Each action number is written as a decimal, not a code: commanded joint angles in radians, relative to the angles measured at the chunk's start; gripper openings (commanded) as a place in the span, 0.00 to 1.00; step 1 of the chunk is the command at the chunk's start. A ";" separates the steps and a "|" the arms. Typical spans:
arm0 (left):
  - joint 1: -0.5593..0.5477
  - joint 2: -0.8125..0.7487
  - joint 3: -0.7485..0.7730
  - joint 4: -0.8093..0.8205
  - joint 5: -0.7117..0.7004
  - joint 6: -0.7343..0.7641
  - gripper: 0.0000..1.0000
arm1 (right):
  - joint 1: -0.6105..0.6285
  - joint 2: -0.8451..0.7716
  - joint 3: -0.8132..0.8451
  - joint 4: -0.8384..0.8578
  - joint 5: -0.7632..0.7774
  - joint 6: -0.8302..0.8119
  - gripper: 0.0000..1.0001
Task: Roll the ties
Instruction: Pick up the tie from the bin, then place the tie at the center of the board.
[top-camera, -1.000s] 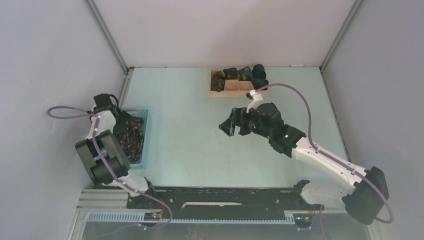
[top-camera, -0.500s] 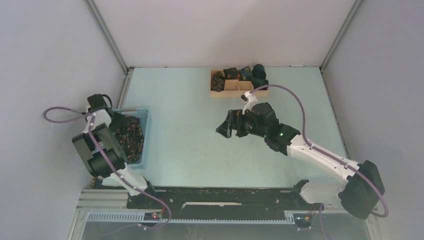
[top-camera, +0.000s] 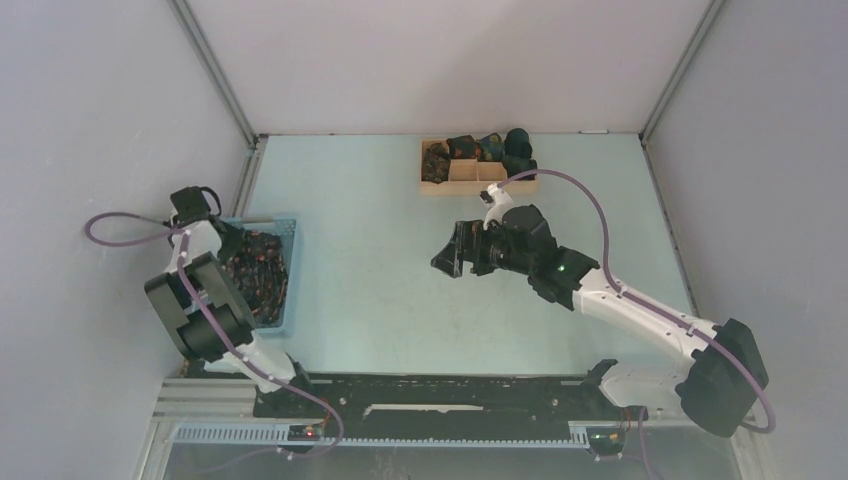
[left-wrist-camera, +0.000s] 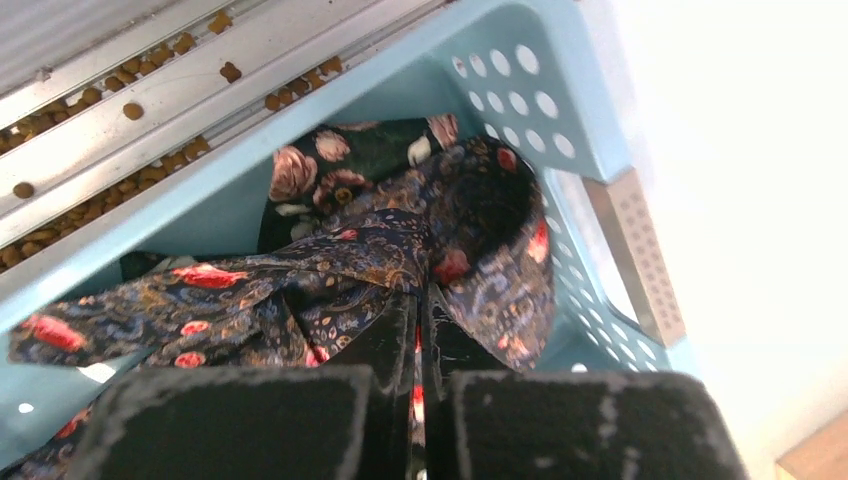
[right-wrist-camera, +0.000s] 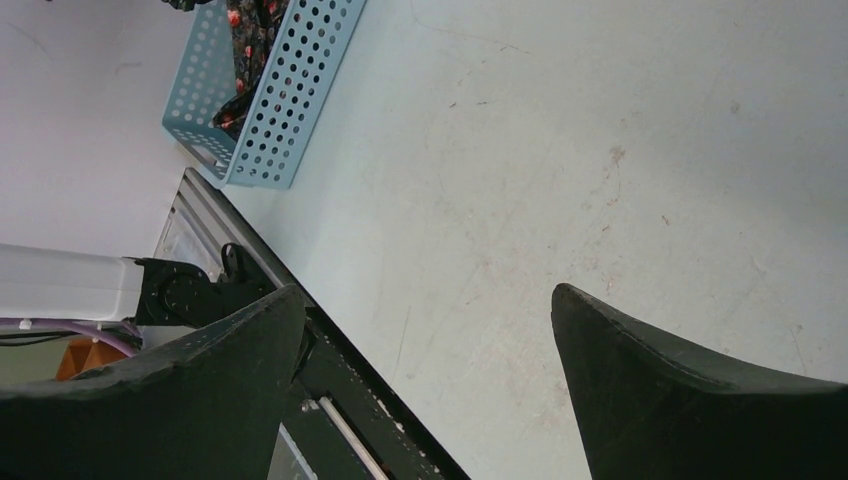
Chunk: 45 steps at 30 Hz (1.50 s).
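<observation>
Several dark floral ties (top-camera: 262, 275) lie heaped in the light-blue basket (top-camera: 293, 258) at the left. My left gripper (top-camera: 230, 256) reaches down into that heap. In the left wrist view its fingers (left-wrist-camera: 398, 340) are pressed together with a sliver of red-patterned tie (left-wrist-camera: 350, 262) pinched between them. My right gripper (top-camera: 452, 256) hovers over the middle of the table, open, with nothing between its fingers (right-wrist-camera: 610, 340). More dark ties (top-camera: 466, 148) sit rolled in the wooden tray (top-camera: 478, 188) at the back.
The basket (right-wrist-camera: 270, 110) stands against the left wall, by a metal rail (left-wrist-camera: 150, 70) strewn with small brown pellets. The black base rail (top-camera: 450, 395) runs along the near edge. Bare table (right-wrist-camera: 560, 150) lies under the right gripper.
My left gripper has closed on a tie in the basket, and its arm has shifted slightly towards the left wall. The right arm has drifted a little left, still open.
</observation>
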 joint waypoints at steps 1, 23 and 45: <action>-0.003 -0.190 -0.006 0.019 -0.002 -0.004 0.00 | -0.001 -0.033 0.043 0.013 -0.012 -0.008 0.96; -0.653 -0.600 0.239 -0.156 -0.046 0.064 0.00 | -0.081 -0.134 0.082 -0.101 0.022 -0.058 0.96; -1.244 -0.365 0.756 -0.175 0.251 0.113 0.00 | -0.125 -0.472 0.080 -0.334 0.368 -0.098 0.99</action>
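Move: The left gripper is already shut on the tie in the far part of the blue bin. The open middle of the table lies about 45 cm to its right, 6 cm back and 5 cm below. The bin's middle is some 8 cm back and 1 cm right, 2 cm below; the wooden divider box is about 20 cm ahead and 58 cm right, 2 cm below. From the right hand, the table middle is about 4 cm ahead, 4 cm left and 20 cm below. Keep the left fingers shut on the tie and draw it up out of the bin, straight up at first, then sweep right and still upward over the table middle, about 45 cm each way, easing back some 12 cm at the end. Swing the wrist from pointing down to level, aimed right and forward. Clear the open right gripper about 12 cm right and 11 cm up. ##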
